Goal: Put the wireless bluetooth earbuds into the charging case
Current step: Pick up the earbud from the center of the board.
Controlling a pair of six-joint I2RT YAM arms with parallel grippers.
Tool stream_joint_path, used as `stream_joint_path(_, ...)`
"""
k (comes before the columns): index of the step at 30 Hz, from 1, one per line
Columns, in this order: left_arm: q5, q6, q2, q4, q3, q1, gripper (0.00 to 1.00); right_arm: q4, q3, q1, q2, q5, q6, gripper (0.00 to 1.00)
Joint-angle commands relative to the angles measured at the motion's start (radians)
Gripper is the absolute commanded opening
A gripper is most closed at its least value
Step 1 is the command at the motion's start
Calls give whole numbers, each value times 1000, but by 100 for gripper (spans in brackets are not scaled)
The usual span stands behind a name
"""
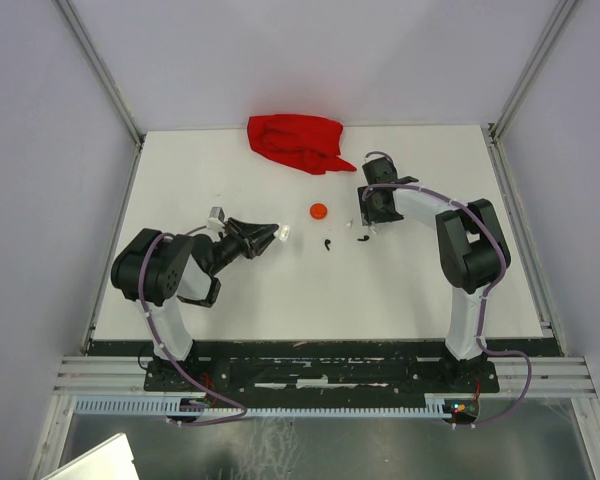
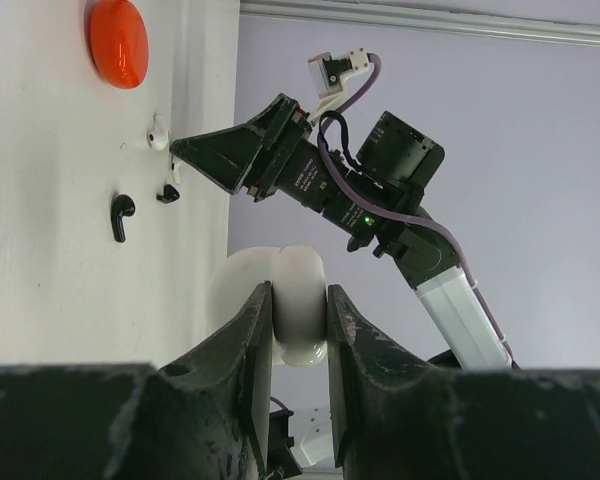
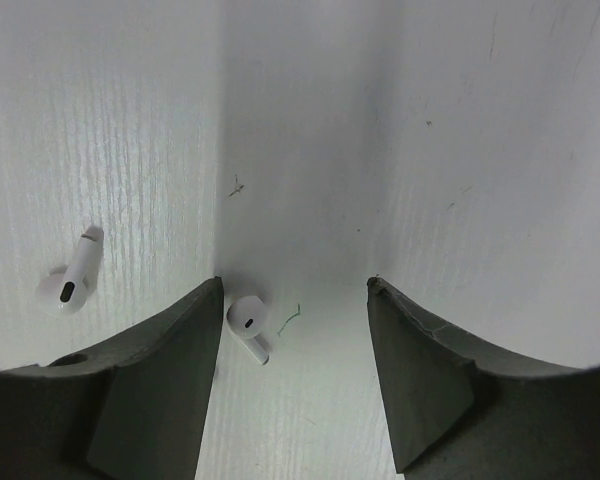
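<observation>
My left gripper is shut on a white rounded charging case, held just above the table left of centre. My right gripper hangs open, pointing down at the table. A white earbud lies between its fingers, close to the left finger. A second white earbud lies outside that finger. A black earbud lies on the table between the two grippers. Another small black piece lies near the right gripper's tips.
An orange-red round case sits near the table's middle. A crumpled red cloth lies at the back edge. White walls and metal rails close in the table on three sides.
</observation>
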State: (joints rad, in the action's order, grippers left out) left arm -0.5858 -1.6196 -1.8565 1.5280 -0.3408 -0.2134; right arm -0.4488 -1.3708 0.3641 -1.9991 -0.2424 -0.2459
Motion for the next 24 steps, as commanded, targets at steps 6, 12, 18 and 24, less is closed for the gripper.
stream_joint_path(6,-23,-2,-17,168,-1,4,3,-4,-27,3,16,74,14,66)
stream_joint_path(12,-23,-3,-16,168,-4,4,3,-33,-37,6,8,84,23,62)
stream_joint_path(18,-25,-6,-15,167,-7,4,3,-65,-53,6,-8,89,31,52)
stream_joint_path(24,-26,-8,-15,168,-9,5,3,-70,-57,7,-16,90,32,46)
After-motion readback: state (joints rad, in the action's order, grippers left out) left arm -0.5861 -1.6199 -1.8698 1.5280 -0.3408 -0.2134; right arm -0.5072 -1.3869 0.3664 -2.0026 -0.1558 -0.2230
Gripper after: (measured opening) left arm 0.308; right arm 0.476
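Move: The white earbud to be picked lies almost under the right hand, roughly 2 cm back, 1 cm to its left and 1 cm below. The other white earbud lies level with the hand, about 7 cm left; a black earbud sits about 4 cm back and 3 cm left, and a second black one about 5 cm back and 11 cm left. From the left hand, the target is level ahead, some 21 cm to its right and 11 cm below. The white earbud on the board comes between the right fingers as the right hand creeps left about 1 cm, then back a little over 1 cm, staying low and tipping its fingertips slightly back towards the base. The gap narrows by about a third, mostly over the backward part, with the left finger close beside the earbud's head; a touch can't be made out. ##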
